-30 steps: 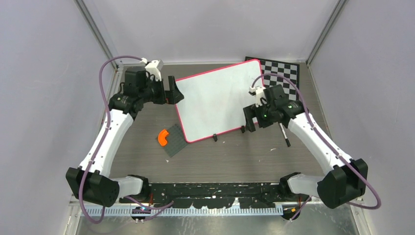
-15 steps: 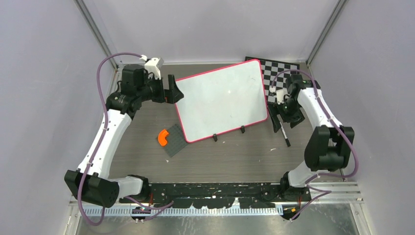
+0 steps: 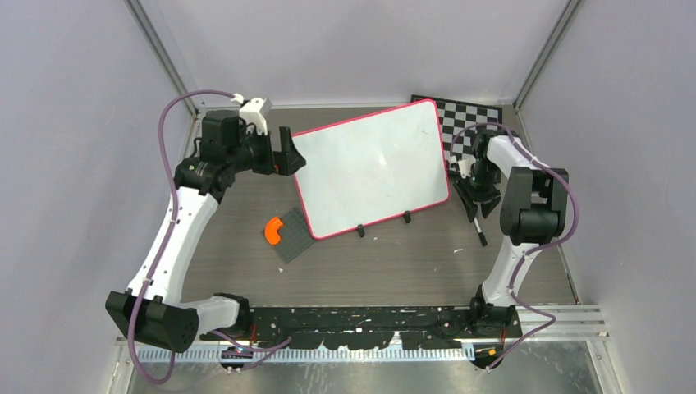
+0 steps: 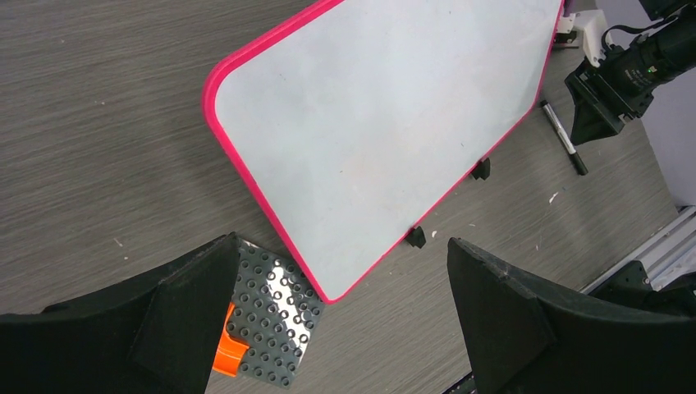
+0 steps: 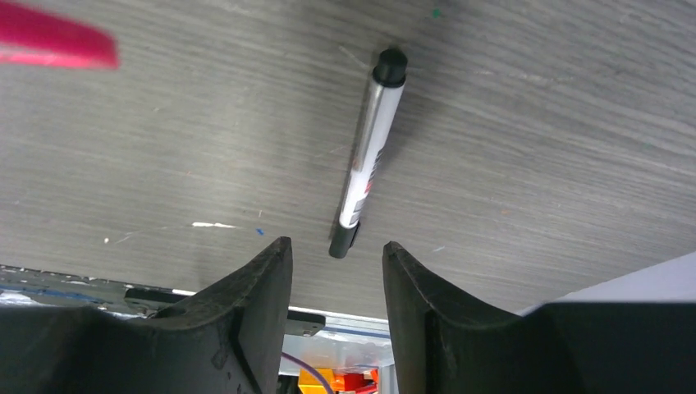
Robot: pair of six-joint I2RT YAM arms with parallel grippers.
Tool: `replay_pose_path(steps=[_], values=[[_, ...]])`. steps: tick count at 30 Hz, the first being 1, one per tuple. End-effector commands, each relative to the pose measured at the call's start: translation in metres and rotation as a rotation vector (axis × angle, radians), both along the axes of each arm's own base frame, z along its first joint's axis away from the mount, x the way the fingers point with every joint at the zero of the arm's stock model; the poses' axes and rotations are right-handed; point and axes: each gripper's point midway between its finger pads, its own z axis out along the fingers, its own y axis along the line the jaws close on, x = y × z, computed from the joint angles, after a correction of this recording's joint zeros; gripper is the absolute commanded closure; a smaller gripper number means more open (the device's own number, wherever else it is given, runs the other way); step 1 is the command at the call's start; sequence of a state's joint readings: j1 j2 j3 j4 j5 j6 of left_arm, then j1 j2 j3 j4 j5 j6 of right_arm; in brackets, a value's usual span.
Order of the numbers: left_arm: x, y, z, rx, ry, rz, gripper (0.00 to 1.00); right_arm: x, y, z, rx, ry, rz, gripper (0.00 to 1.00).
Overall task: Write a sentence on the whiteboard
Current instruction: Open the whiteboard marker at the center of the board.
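Note:
The whiteboard [image 3: 369,168] lies tilted on the table, white with a pink rim [image 5: 49,45] and two black feet. Its face [image 4: 386,123] is blank, and the sentence is out of view. My left gripper [image 3: 289,153] hovers at the board's left edge, open wide [image 4: 342,242] with nothing in it. My right gripper [image 3: 474,197] points down just right of the board. A black-and-silver marker [image 3: 478,230] lies flat on the table there. In the right wrist view the marker [image 5: 368,164] lies just beyond my right gripper [image 5: 335,246], whose jaws stand partly apart, holding nothing.
A checkered chessboard [image 3: 474,119] lies behind the whiteboard's right corner. A dark grey studded plate [image 3: 294,238] with an orange piece [image 3: 272,231] sits by the board's near left corner. Grey walls enclose the table on three sides; a metal rail runs along the near edge.
My right arm has swung from the board's lower right edge out to the right, folding up over the marker. Its jaws have narrowed. The left arm has barely moved.

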State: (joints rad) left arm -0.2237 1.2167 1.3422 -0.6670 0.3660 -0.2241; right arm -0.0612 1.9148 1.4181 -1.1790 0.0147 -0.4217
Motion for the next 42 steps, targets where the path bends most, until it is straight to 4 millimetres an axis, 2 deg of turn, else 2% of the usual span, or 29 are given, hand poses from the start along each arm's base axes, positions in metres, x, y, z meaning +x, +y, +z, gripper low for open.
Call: replay_pose_path(steps=[1, 8, 14, 17, 19, 20, 25, 29, 32, 34, 37, 39, 40, 42], values=[[0.001, 0.004, 0.020, -0.008, -0.049, 0.024, 0.00, 0.016, -0.010, -0.007, -0.044, -0.032, 0.006, 0.52], [0.002, 0.005, 0.018, -0.004, -0.042, 0.032, 0.00, 0.020, -0.010, -0.033, -0.037, -0.005, -0.009, 0.58], [0.004, 0.007, 0.017, 0.001, -0.040, 0.045, 0.00, 0.017, -0.011, -0.050, -0.031, 0.018, -0.015, 0.68], [0.005, 0.009, 0.018, 0.011, -0.043, 0.050, 0.00, 0.014, -0.009, -0.049, -0.021, 0.020, -0.025, 0.81], [0.005, 0.010, 0.018, 0.025, -0.048, 0.047, 0.00, 0.012, -0.010, -0.041, -0.018, 0.009, -0.033, 0.95], [0.006, 0.010, 0.019, 0.031, -0.051, 0.043, 0.00, 0.011, -0.010, -0.034, -0.010, -0.003, -0.042, 0.99], [0.007, 0.011, 0.026, 0.043, -0.070, 0.037, 0.00, 0.023, -0.004, 0.028, 0.095, -0.161, -0.124, 1.00], [0.003, 0.004, 0.038, 0.028, -0.077, -0.020, 0.00, 0.041, 0.020, 0.098, 0.232, -0.376, -0.175, 1.00], [-0.013, -0.017, 0.052, -0.026, -0.085, -0.166, 0.00, 0.057, 0.054, 0.159, 0.426, -0.554, -0.236, 1.00], [-0.020, -0.026, 0.065, -0.067, -0.098, -0.227, 0.00, 0.069, 0.084, 0.211, 0.582, -0.672, -0.251, 1.00], [-0.029, -0.037, 0.077, -0.131, -0.106, -0.287, 0.00, 0.081, 0.119, 0.275, 0.742, -0.827, -0.296, 1.00], [-0.030, -0.044, 0.083, -0.181, -0.105, -0.315, 0.00, 0.082, 0.142, 0.311, 0.825, -0.917, -0.312, 1.00], [-0.032, -0.048, 0.084, -0.208, -0.096, -0.328, 0.00, 0.078, 0.160, 0.324, 0.872, -0.932, -0.302, 1.00], [-0.034, -0.057, 0.086, -0.232, -0.094, -0.348, 0.00, 0.075, 0.181, 0.342, 0.968, -0.929, -0.322, 1.00]])
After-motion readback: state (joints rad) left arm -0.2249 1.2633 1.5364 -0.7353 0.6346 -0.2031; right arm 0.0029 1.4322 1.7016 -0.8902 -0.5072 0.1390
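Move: The whiteboard marker lies almost under your right fingers, about 1 cm ahead, 1 cm to the right and 4 cm below. From that hand, the whiteboard's middle is roughly 30 cm left and 16 cm ahead, the black clip on its near edge 20 cm left and 1 cm ahead, the chessboard's middle 25 cm ahead and 6 cm left, all flat at table height. From the left hand the marker is some 52 cm right, 5 cm back and 28 cm below. Lower the half-open right gripper about 4 cm, pinch the marker around the middle of its barrel, then lift it fast some 30 cm, carrying it forward and left towards the space above the whiteboard while swinging the fingers from straight down to forward-left. Late on, raise the open left gripper about 6 cm, easing it right and turning it slightly clockwise. ##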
